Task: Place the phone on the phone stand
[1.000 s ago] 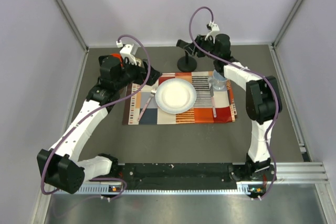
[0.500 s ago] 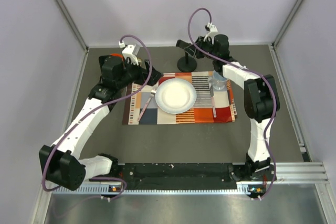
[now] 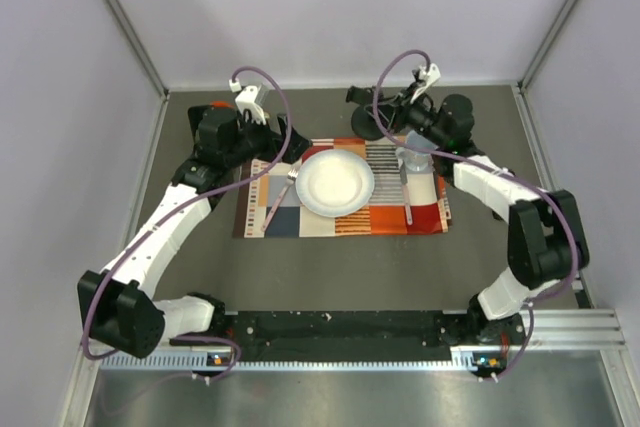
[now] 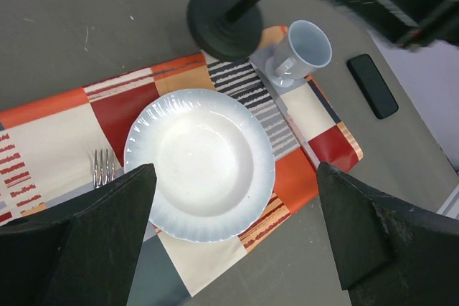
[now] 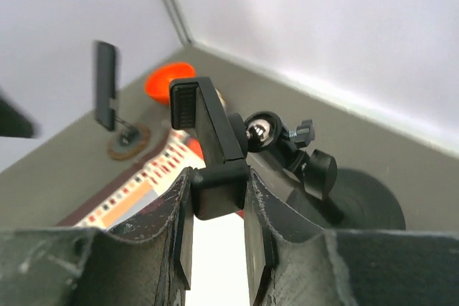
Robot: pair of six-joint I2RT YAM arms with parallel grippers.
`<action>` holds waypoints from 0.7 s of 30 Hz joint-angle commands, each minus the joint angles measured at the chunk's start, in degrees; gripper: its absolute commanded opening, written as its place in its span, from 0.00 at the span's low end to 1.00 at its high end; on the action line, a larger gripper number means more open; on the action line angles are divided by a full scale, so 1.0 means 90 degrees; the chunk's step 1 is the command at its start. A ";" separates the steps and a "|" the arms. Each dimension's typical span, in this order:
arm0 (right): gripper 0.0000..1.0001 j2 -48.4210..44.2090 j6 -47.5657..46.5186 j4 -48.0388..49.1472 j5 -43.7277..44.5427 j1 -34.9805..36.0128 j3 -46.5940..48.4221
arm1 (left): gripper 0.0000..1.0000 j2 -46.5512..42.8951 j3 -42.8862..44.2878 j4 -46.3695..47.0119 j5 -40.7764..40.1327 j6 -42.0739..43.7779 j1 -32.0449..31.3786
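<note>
The phone [image 4: 372, 85] lies flat on the table to the right of the placemat, seen in the left wrist view. The phone stand [image 5: 107, 93], a tilted plate on a brown disc, stands far off at the left of the right wrist view. In the top view both are hidden. My right gripper [image 5: 219, 209] [image 3: 397, 117] is shut on the clamp head [image 5: 208, 137] of the black round-based post [image 3: 365, 125]. My left gripper [image 4: 235, 177] [image 3: 285, 142] is open and empty above the white plate [image 4: 201, 163].
A patterned placemat [image 3: 300, 217] holds the white plate [image 3: 336, 182], a fork [image 4: 104, 166], a knife [image 3: 406, 192] and a pale mug [image 3: 415, 152]. The post's round base [image 4: 224, 8] is held up over the mat's far edge. An orange object [image 5: 166, 80] lies near the stand.
My right arm's elbow has swung out to the right and its gripper has risen, still gripping the clamp head, which shifted slightly right. My left arm has hardly moved.
</note>
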 commanded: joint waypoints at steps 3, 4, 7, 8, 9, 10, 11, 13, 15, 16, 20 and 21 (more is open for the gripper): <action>0.00 -0.1977 -0.0787 0.1514 -0.0822 0.0233 -0.0223 | 0.98 -0.0128 0.0006 0.0199 -0.0076 -0.0022 -0.0030; 0.00 -0.2278 -0.1000 0.0903 -0.0793 0.0292 -0.0214 | 0.98 -0.0186 0.0006 0.0199 -0.0086 -0.0013 -0.0030; 0.00 -0.3000 -0.1381 -0.0417 -0.0694 0.0643 -0.0310 | 0.98 -0.0352 0.0055 0.0141 -0.0115 0.0026 -0.0030; 0.00 -0.3217 -0.1499 -0.0693 -0.0550 0.0857 -0.0427 | 0.98 -0.0391 0.0064 0.0150 -0.0106 0.0026 -0.0030; 0.00 -0.3441 -0.1617 -0.0898 -0.0336 0.0955 -0.0554 | 0.98 -0.0440 0.0045 0.0150 -0.0096 0.0026 -0.0030; 0.00 -0.3850 -0.1328 -0.0988 -0.0150 0.0985 -0.0826 | 0.98 -0.0528 0.0055 0.0160 -0.0087 0.0007 -0.0030; 0.00 -0.4037 -0.1073 -0.1162 -0.0109 0.0976 -0.0935 | 0.98 -0.0557 0.0045 0.0170 -0.0067 -0.0003 -0.0020; 0.00 -0.4457 -0.0499 -0.1505 -0.0031 0.1015 -0.1256 | 0.98 -0.0674 0.0055 0.0170 -0.0057 -0.0022 -0.0020; 0.00 -0.4995 0.0059 -0.1817 -0.0050 0.1034 -0.1521 | 0.98 -0.0733 0.0055 0.0209 0.0011 -0.0051 -0.0020; 0.00 -0.5151 0.0545 -0.1934 -0.0108 0.1063 -0.1754 | 0.98 -0.0782 0.0055 0.0228 0.0060 -0.0081 -0.0020; 0.00 -0.5825 0.1428 -0.2929 -0.0449 0.1181 -0.2069 | 0.98 -0.0841 0.0035 0.0326 0.0333 -0.0218 -0.0030; 0.00 -0.5904 0.1594 -0.3212 -0.0576 0.1210 -0.2118 | 0.98 -0.0851 0.0026 0.0355 0.0372 -0.0256 -0.0020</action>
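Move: The black stand, already gripped and off the table, is being taken to what looks like the bare table just before the placemat, about 27 cm back from the right hand, straight in line, and 26 below. The mug stands level with that hand, 9 cm to its right; the plate lies 6 cm back and 13 left, the knife 9 back and 6 right. From the left hand the same spot is some 16 cm back, 21 right and 28 below. The black stand, held by its head in the right fingers, is swept about 23 cm back over the placemat, first climbing some 14 cm, then sinking about 6 on the way. The wrist tips up roughly 20 degrees and levels again, turning about 10 degrees counter-clockwise; the grip is kept. The empty, open left hand lifts about 4 cm and draws slightly back. ##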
